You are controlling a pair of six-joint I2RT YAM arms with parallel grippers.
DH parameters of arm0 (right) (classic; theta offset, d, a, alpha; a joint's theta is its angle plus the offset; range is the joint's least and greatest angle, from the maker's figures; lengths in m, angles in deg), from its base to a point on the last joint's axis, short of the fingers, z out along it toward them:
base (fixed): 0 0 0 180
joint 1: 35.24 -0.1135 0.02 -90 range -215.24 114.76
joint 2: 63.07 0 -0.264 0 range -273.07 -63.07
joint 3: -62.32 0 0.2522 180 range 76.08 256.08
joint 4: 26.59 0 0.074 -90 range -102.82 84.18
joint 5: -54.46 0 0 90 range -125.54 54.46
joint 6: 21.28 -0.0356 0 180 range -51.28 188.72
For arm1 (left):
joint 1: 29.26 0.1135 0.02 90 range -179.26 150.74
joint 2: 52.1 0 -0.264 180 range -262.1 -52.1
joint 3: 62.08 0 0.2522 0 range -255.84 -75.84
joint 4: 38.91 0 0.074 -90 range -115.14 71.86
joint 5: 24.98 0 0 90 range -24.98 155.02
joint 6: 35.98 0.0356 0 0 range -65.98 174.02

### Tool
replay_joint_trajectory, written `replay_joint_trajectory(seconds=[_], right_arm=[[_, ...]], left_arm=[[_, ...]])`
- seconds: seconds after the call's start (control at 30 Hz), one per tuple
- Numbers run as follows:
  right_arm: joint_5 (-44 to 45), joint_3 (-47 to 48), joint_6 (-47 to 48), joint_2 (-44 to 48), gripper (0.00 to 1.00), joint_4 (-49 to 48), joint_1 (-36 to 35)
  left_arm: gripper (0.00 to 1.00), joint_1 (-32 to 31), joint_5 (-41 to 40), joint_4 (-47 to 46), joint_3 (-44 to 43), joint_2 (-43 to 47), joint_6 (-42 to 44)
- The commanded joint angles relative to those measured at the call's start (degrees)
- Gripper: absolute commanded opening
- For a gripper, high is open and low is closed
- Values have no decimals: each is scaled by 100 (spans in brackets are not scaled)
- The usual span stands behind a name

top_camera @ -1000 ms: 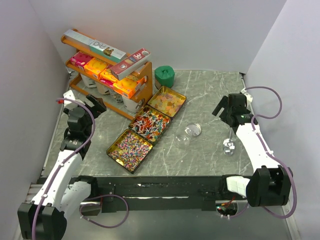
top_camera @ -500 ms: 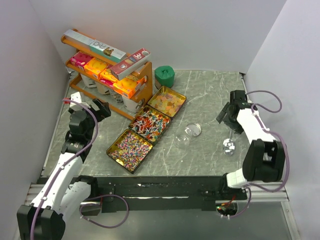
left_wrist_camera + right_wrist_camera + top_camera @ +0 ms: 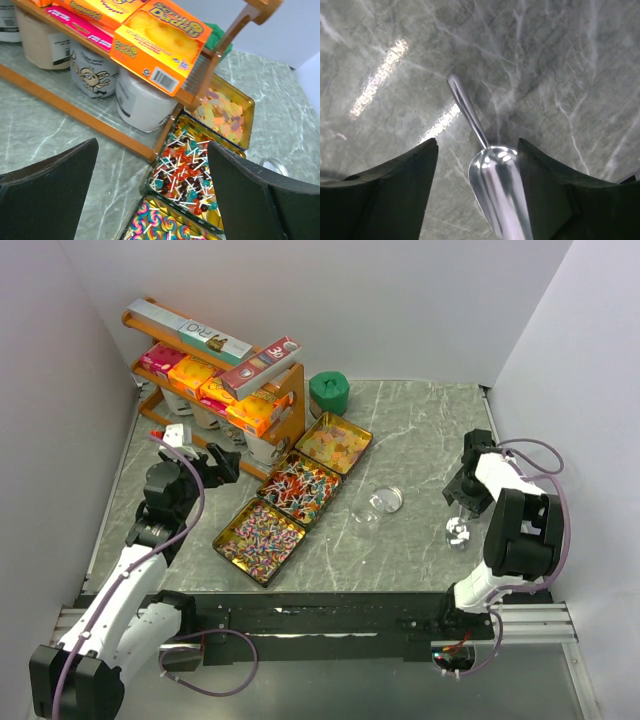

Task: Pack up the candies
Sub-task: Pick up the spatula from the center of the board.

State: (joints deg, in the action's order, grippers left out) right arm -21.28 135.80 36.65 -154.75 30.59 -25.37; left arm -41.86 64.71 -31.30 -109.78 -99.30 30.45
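Observation:
The candies lie in three gold tins in a diagonal row. Pink-purple swirl lollipops (image 3: 262, 533) (image 3: 161, 226) are nearest, red-blue ball lollipops (image 3: 299, 486) (image 3: 192, 175) in the middle, orange-yellow gummies (image 3: 334, 441) (image 3: 223, 107) farthest. My left gripper (image 3: 208, 466) (image 3: 152, 150) hangs open left of the tins, above the shelf's foot, holding nothing. My right gripper (image 3: 463, 502) (image 3: 477, 150) points down, open, astride a shiny metal scoop (image 3: 458, 532) (image 3: 498, 192) lying on the table. The scoop's bowl sits close against the right finger (image 3: 555, 185), with a gap to the left finger (image 3: 390, 190).
A wooden shelf (image 3: 285, 410) (image 3: 210, 60) at back left carries orange and pink boxes and paper cups. A green lidded tub (image 3: 328, 393) stands behind the tins. A clear round jar (image 3: 387, 500) and its lid (image 3: 364, 517) lie mid-table. White walls close in both sides.
The right gripper swung down over the scoop and its jaws narrowed around it. The left gripper moved right and forward, toward the shelf and tins.

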Motion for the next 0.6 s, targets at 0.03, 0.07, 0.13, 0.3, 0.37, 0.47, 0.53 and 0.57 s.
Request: replay_joint_trajectory(seconds=[0.03,0.07,0.13,0.3,0.37,0.47,0.53,0.57], right_arm=[[-231,-250,122,-122,65,-562,59],[-274,-259,149,-148,61,-589,68],[-354,-233,210,-262,57,-615,68],[-380,-259,175,-386,42,-633,77],[-442,-329,175,-342,34,-764,85],[-494,-383,175,-420,0,-756,85],[-521,-365,123,-421,0,-756,85],[-547,-382,88,-343,0,-756,85]], left_arm=[[96,-50,120,-141,-43,88,134],[96,-50,102,-141,-61,62,125],[96,-67,50,-149,-105,-35,-32],[96,-67,49,-141,-245,-184,-270],[97,-67,136,-36,-315,-237,-297],[97,-76,679,132,-430,-316,-61],[98,-67,1059,97,-395,-316,10],[98,-67,1208,62,-386,-316,19]])
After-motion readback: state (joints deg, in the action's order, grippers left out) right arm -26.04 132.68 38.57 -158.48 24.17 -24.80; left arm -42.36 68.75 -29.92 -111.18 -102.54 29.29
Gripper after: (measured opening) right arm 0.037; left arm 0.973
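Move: The right hand is just above the spatula's thin metal handle; the spatula's middle is about 4 cm back, 1 cm to the left and 4 cm below, with the bowl end towards the base. The glass jar lies some 23 cm left and 1 cm nearer the base, and the lollipop tray about 43 cm left and 4 cm farther out. From the left hand, the spatula is roughly 58 cm right, 7 cm back and 23 cm down. The right hand, fingers pointing nearly straight down, sinks about 3 cm onto the spatula's handle, easing about 1 cm to its left and settling as it gets low, with hardly any turn of the wrist. On the way down the fingers go from about three-quarters open to almost shut, pinching the slim handle between the pads near the table, a few centimetres short of its free end. ##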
